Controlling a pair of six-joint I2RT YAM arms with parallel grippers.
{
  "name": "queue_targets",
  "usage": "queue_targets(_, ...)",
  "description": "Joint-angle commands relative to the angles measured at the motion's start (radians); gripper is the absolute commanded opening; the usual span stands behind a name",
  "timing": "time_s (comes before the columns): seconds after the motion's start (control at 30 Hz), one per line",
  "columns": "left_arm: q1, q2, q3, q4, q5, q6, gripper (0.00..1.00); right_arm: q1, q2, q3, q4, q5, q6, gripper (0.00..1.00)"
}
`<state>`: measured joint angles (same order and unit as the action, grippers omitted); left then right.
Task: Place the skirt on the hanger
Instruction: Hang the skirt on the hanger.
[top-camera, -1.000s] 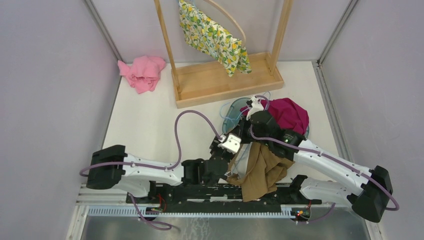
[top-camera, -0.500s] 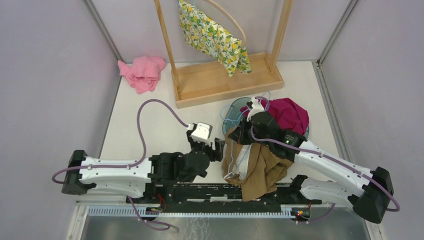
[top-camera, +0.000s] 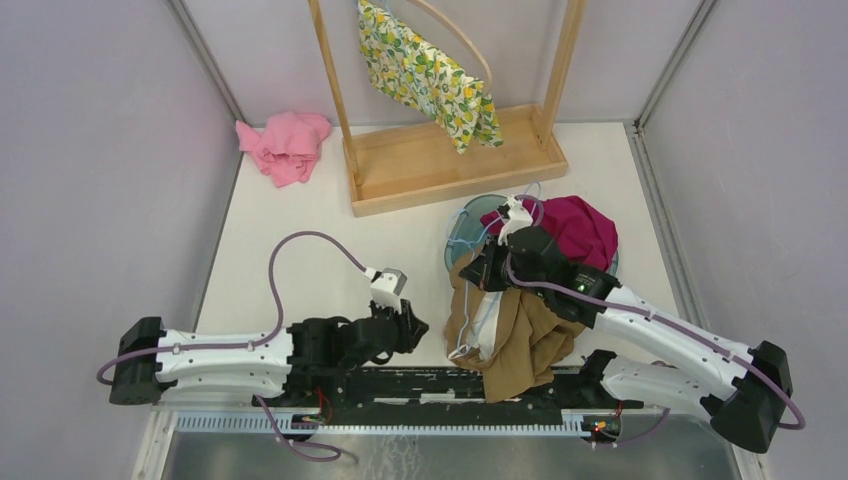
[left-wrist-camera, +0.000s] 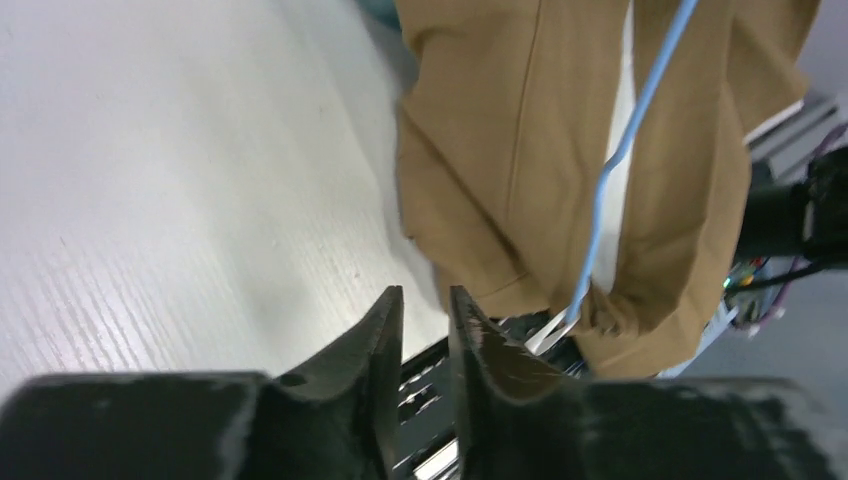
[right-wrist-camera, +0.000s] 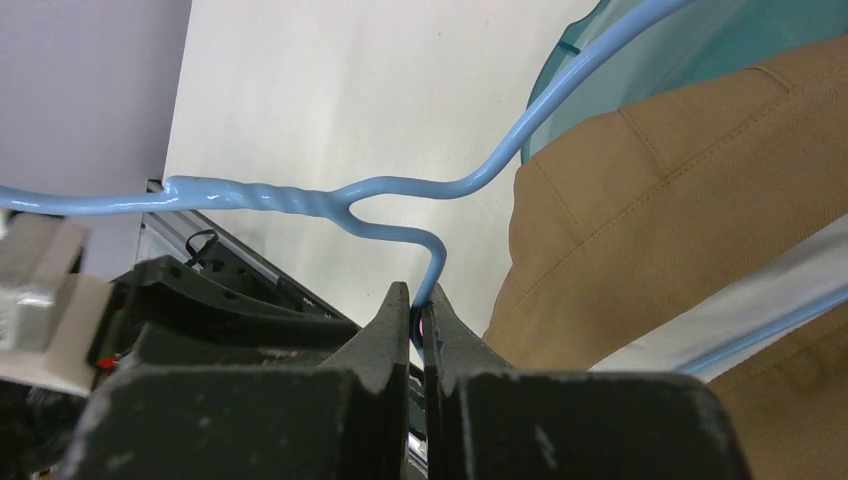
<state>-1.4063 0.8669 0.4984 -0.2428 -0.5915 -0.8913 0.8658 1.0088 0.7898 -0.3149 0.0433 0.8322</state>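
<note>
The brown skirt lies beneath the light blue wire hanger near the table's front edge. In the left wrist view the skirt shows with a strand of the hanger running down over it. My right gripper is shut on the hanger's wire just below its twisted neck, and in the top view that gripper sits at the skirt's upper edge. My left gripper hovers over the table to the left of the skirt, apart from it. Its jaws stand narrowly open with nothing between them.
A wooden rack stands at the back with a lemon-print cloth hung on it. A pink cloth lies at the back left. A teal basket holding a magenta garment sits behind the skirt.
My left arm has pulled away from the skirt, back to the left and down toward the near edge, and its jaws have narrowed. The right gripper keeps its hold on the hanger.
</note>
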Motion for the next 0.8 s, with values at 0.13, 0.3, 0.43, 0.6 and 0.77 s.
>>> queue_targets(0.13, 0.141, -0.048, -0.141, 0.219, 0.4, -0.163, 0.05, 0.001, -0.072, -0.04, 0.049, 0.053, -0.047, 0.01)
queue_targets(0.3, 0.204, -0.007, -0.195, 0.363, 0.551, -0.199, 0.03, 0.001, -0.102, -0.055, 0.064, 0.065, -0.061, 0.01)
queue_targets(0.43, 0.231, 0.087, -0.277, 0.617, 0.696, -0.277, 0.03, 0.002, -0.117, -0.06, 0.076, 0.076, -0.066, 0.01)
queue_targets(0.6, 0.231, 0.198, -0.263, 0.714, 0.74, -0.275, 0.03, 0.005, -0.124, -0.075, 0.107, 0.078, -0.063, 0.01)
queue_targets(0.77, 0.232, 0.245, -0.233, 0.75, 0.75, -0.267, 0.03, 0.012, -0.125, -0.075, 0.115, 0.084, -0.066, 0.01)
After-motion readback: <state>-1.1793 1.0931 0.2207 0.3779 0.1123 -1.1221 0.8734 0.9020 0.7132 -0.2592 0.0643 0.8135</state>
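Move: The blue hanger's lower end, with a white tag by it, lies about 7 cm right of the left hand, 5 cm back and some 7 cm below. The brown skirt's middle is roughly 18 cm to this hand's right, level with it fore and aft, 9 cm down. The teal tub sits about 17 cm ahead and 20 cm right, 12 cm below. From the right hand, the hanger's lower end is some 13 cm back, 3 cm left and 12 cm below. With no touch that can be made out, the left hand shuts its empty, half-open fingers and heads for the hanger's lower end, at first mostly sinking, then also back and right, about 6 cm down, 5 back and 4 right. It swings some 35 degrees clockwise so the still down-slanting tips point mainly right. The right hand keeps its pinch on the hanger, easing about a centimetre right. ##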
